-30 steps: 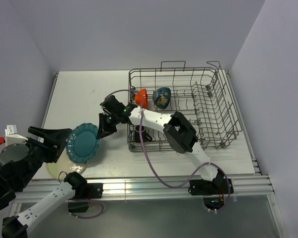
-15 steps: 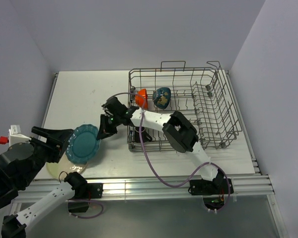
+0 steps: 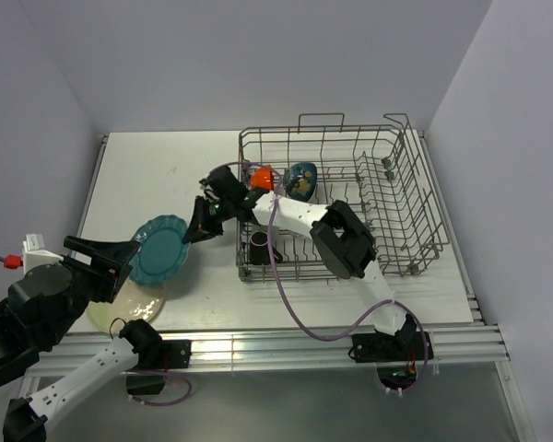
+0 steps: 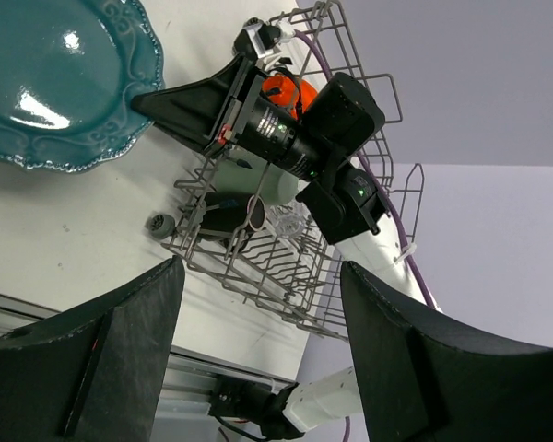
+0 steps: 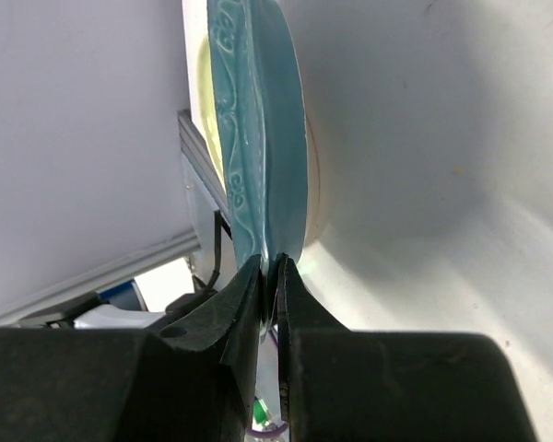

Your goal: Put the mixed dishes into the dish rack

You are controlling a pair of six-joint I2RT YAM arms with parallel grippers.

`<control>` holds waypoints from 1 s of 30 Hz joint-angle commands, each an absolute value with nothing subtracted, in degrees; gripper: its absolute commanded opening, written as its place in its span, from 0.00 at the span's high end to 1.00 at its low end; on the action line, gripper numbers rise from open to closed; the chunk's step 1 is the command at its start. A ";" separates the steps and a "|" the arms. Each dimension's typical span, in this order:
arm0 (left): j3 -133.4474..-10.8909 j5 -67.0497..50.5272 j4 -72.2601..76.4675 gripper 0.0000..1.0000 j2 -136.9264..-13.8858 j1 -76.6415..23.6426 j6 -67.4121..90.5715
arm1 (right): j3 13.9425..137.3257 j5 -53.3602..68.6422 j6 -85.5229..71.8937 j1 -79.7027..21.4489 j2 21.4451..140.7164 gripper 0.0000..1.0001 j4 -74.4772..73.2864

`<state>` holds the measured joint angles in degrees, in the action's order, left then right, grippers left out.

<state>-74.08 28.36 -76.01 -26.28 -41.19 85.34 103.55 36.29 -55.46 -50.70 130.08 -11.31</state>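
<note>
The teal scalloped plate point(image 3: 159, 250) hangs tilted above the table at the left, and my right gripper point(image 3: 194, 232) is shut on its right rim. The right wrist view shows the plate point(image 5: 263, 138) edge-on, pinched between my fingertips point(image 5: 269, 276). Under it the cream plate point(image 3: 124, 308) lies flat. The dish rack point(image 3: 401, 198) holds the orange bowl point(image 3: 261, 177), the blue bowl point(image 3: 300, 181) and the dark brown mug point(image 3: 258, 247). A pale green mug point(image 4: 276, 189) and a clear glass point(image 4: 290, 221) show in the rack too. My left gripper point(image 3: 97, 265) hovers open left of the teal plate, holding nothing.
The rack's right half point(image 3: 387, 212) has bare tines. A raised rail point(image 3: 258, 343) runs along the table's near edge. Walls close in at the back and on both sides. The right arm's purple cable point(image 3: 286, 304) loops down in front of the rack.
My right gripper has lifted the teal plate and drawn it up and toward the rack, uncovering more of the cream plate. The left arm shifted slightly.
</note>
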 commanded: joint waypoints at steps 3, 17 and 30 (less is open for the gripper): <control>-73.48 29.62 -74.88 0.26 -25.84 -41.57 86.57 | 104.15 41.84 -57.74 -49.84 121.47 1.00 -2.20; -69.00 29.00 -75.93 0.26 -25.49 -42.28 91.67 | 106.35 41.13 -55.55 -46.76 116.72 1.00 -6.85; -61.35 27.42 -72.34 0.26 -24.08 -42.89 97.30 | 106.35 41.49 -54.32 -42.89 109.34 1.00 -11.78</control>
<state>-62.83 28.05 -75.61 -24.58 -42.48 95.46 103.88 36.71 -54.08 -43.99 119.20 -17.45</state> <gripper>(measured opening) 0.745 0.138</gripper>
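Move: The right hand already holds the teal plate by its right rim; the middle of the dish rack is about 34 cm to that hand's right, 10 cm ahead and 7 cm below. In the rack's near part, the black mug is some 17 cm right and 1 cm back, the green cup 18 cm right and 6 cm ahead, both about 7 cm below. From the left hand, the teal plate's middle is roughly 12 cm ahead, 2 cm left and 25 cm below; the cream plate is 12 cm left, 1 cm back, 32 cm below. Keep the right gripper's pinch on the teal plate's rim and raise it about 9 cm, slowly at first, carrying it right and forward towards the rack as it climbs. Meanwhile lower the open left gripper about 6 cm, tipping its fingers slightly further down, so that the height gap to the plate closes; keep it empty. ##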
